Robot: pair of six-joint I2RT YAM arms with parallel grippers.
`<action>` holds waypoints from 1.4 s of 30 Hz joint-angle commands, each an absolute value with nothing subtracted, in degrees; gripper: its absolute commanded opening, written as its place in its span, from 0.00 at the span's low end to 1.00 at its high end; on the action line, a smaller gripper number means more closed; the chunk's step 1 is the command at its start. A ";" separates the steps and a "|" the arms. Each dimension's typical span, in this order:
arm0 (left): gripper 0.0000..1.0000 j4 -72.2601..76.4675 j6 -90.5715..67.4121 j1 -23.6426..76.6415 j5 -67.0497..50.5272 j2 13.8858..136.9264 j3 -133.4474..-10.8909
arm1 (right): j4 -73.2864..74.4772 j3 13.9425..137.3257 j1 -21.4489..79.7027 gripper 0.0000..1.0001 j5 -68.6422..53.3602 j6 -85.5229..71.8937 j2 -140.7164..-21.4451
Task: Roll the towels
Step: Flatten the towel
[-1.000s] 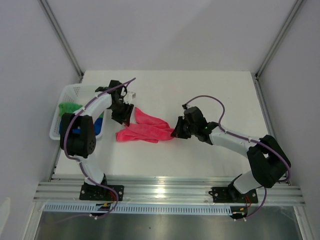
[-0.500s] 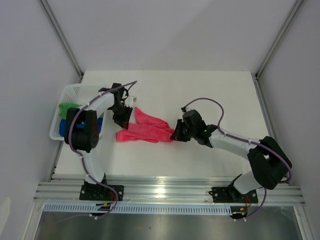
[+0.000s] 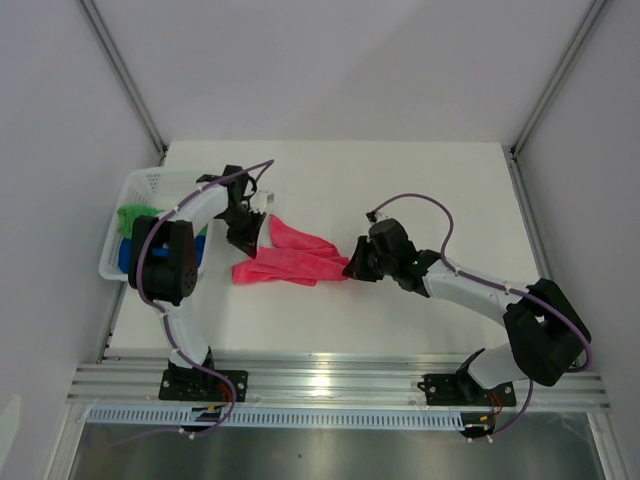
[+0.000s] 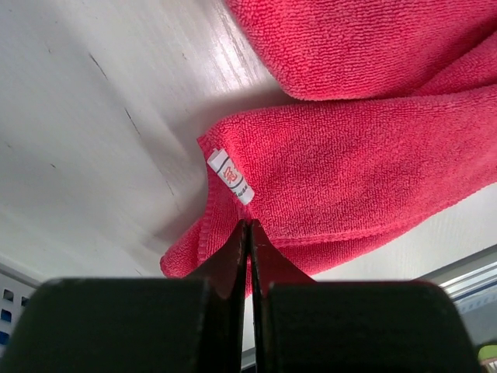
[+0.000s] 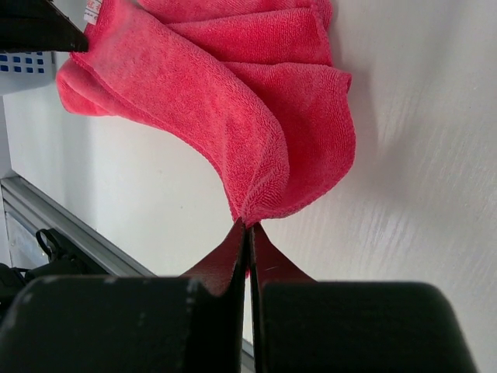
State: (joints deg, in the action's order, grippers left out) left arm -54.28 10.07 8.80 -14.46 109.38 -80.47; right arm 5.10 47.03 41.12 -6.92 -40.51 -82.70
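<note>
A pink-red towel (image 3: pixel 290 256) lies crumpled in loose folds on the white table, between my two grippers. My left gripper (image 3: pixel 249 234) is at its left end, shut on the hem (image 4: pixel 248 227) just below the white label (image 4: pixel 231 176). Over at the towel's right corner, my right gripper (image 3: pixel 354 266) is also shut, with a fold of cloth (image 5: pixel 248 224) pinched between its tips. The towel (image 5: pixel 233 101) bunches upward from that pinch. A green towel (image 3: pixel 131 215) and a blue towel (image 3: pixel 127 255) lie in the basket.
The white mesh basket (image 3: pixel 135 184) stands at the table's left edge, right beside my left arm. Its wall (image 5: pixel 23 62) shows at the top left of the right wrist view. An aluminium rail (image 3: pixel 340 380) runs along the near edge.
My left gripper has gone from open to shut on the towel's left hem. The right gripper stayed shut on its corner and shifted slightly right.
</note>
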 commanded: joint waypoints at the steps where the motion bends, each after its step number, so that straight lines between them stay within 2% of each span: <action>1: 0.01 -54.93 10.37 8.26 -17.05 105.39 -81.39 | 4.66 46.67 41.22 0.00 -4.92 -40.78 -79.89; 5: 0.01 -54.23 9.58 8.26 -18.45 101.52 -81.47 | 5.27 47.02 40.61 0.00 -4.57 -40.26 -78.40; 12: 0.01 -59.23 9.14 8.17 -22.58 91.25 -89.55 | 12.82 53.60 35.52 0.00 -2.03 -34.90 -68.66; 17: 0.01 -63.01 8.97 8.17 -23.73 81.75 -96.83 | 21.00 63.53 32.35 0.00 0.00 -28.14 -60.49; 23: 0.01 -65.39 6.86 8.17 -26.37 74.11 -103.09 | 29.08 81.44 32.95 0.00 0.00 -23.65 -59.94; 27: 0.01 -62.95 6.33 8.17 -24.00 68.75 -104.94 | 31.37 86.55 36.30 0.00 4.57 -21.71 -60.55; 30: 0.01 -61.44 5.45 8.17 -22.85 69.77 -107.56 | 33.13 90.25 34.90 0.00 3.35 -19.87 -64.49; 32: 0.01 -60.56 5.01 8.17 -21.63 72.67 -112.30 | 34.36 95.96 30.88 0.00 -1.38 -18.20 -71.17; 36: 0.01 -58.28 3.35 8.17 -17.07 85.40 -125.74 | 35.15 111.05 21.31 0.00 -9.22 -16.09 -86.62; 37: 0.01 -58.18 1.86 8.17 -15.83 92.56 -137.43 | 36.11 121.01 19.44 0.00 -10.79 -15.91 -94.40; 40: 0.01 -56.26 -1.82 8.17 -12.23 102.45 -150.25 | 35.43 139.86 13.55 0.00 -16.60 -16.69 -107.53; 41: 0.01 -50.16 -4.19 8.17 -11.26 104.74 -149.77 | 33.33 150.97 12.23 0.00 -17.31 -17.66 -115.50; 42: 0.01 -46.27 -5.44 8.17 -9.86 105.11 -147.59 | 30.44 154.82 10.74 0.00 -17.58 -21.32 -118.53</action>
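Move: Both grippers already have the red towel, the left at its tagged corner close to the table, the right at another corner a few cm up. The bunched towel's middle lies about 11 cm to the left hand's right, level with it and slightly below; from the right hand it is some 13 cm left, 3 cm ahead and 5 cm down. The white basket's middle is roughly 22 cm to the left hand's left and 6 cm ahead. Keeping their pinch on the two corners, both hands hoist the red towel fast: the left about 45 cm up, easing back some 5 cm before swinging forward about 15, its fingers tipping up from down-pointing by about 70 degrees. The right rises some 35 cm while drawing right to pull the edge out, then throws forward nearly 25, tipping up about 40 degrees. ##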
